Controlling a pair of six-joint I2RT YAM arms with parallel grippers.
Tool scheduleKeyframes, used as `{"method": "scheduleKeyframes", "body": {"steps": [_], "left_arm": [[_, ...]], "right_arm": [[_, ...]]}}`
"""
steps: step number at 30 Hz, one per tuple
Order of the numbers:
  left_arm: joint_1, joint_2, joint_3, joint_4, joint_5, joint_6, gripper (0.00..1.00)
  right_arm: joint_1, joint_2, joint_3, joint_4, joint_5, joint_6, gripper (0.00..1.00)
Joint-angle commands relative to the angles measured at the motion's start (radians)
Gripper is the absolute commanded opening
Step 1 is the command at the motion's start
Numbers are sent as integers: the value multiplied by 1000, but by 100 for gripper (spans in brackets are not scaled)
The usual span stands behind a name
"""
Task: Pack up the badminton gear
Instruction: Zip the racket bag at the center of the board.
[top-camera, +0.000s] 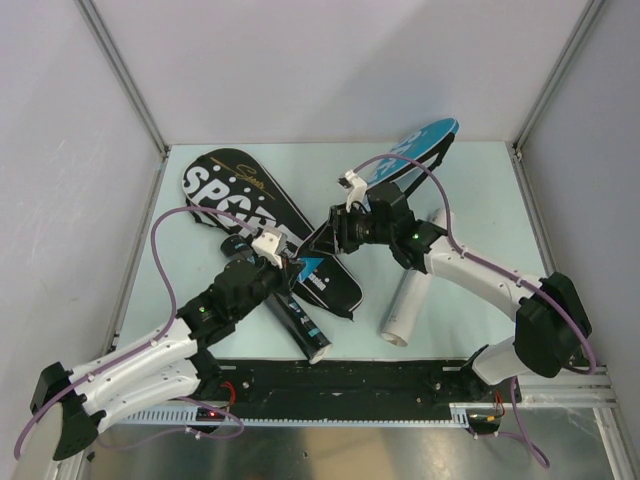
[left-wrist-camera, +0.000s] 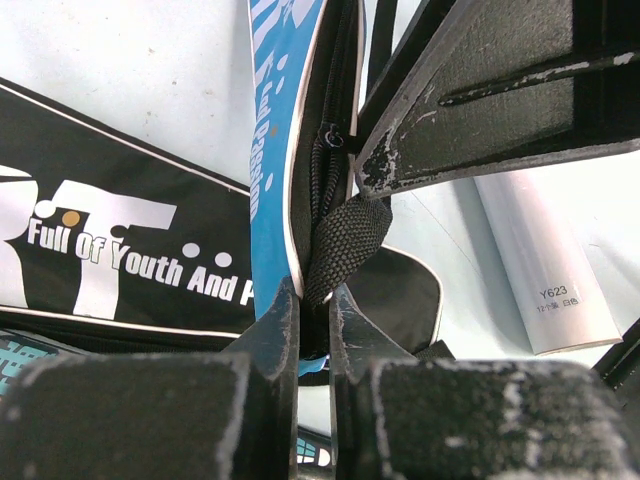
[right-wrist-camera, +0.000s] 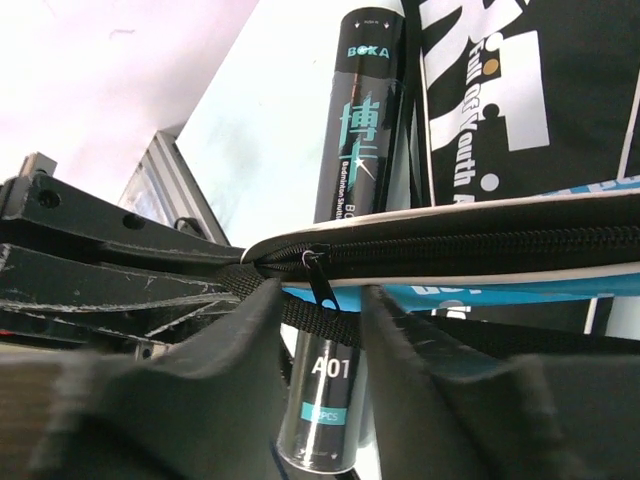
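Note:
A blue racket cover reaches from the back right down to the table's middle, its narrow end lifted between both grippers. My left gripper is shut on the black webbing strap at that end. In the right wrist view the cover's zip runs across, and its small black pull hangs between the open jaws of my right gripper, touching neither finger. A black "SPORT" cover lies flat underneath. A black tube and a white tube lie near the front.
Grey walls close the table on three sides, with metal posts in the back corners. A black rail runs along the near edge by both arm bases. My right gripper's fingers crowd close over my left gripper.

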Motion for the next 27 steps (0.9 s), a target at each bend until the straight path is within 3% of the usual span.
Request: {"method": "scheduleKeyframes", "body": {"steps": [1,4,6,20,27], "left_arm": [[6,-10,20,126,14,-23,0],[5,-16,19,126,14,-23,0],[5,-18,18,126,12,-22,0],[6,61,47,164,7,-17,0],[5,106,44,199,9,-11,0]], "right_arm": [[23,0,20,52,22,20,32],[30,-5,21,48,36,10,9],[35,-11,21,46,42,-4,2],[148,-14,23,73,-55,-48,0],[148,-9,29,123,-179,-20,0]]}}
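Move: Between the right hand's open fingers, about 1 cm to the left of its hand point and level with it, hangs the zipper pull of the blue racket bag; from the left hand, which grips the bag's narrow end, the pull lies some 5 cm ahead and 4 cm to the right, at about the same height. Roughly 15 cm below the right hand lie the black shuttle tube, 10 cm left and 3 cm back, and the white tube, 23 cm right and 2 cm ahead. Shutting fully on the zipper pull, the right fingers pinch it and then draw it back and to the left, about 3 cm in all, along the zip towards the left gripper, the wrist turning only slightly. The left hand keeps its hold on the bag's narrow end, giving about a centimetre, mostly downward, late in the pull. ##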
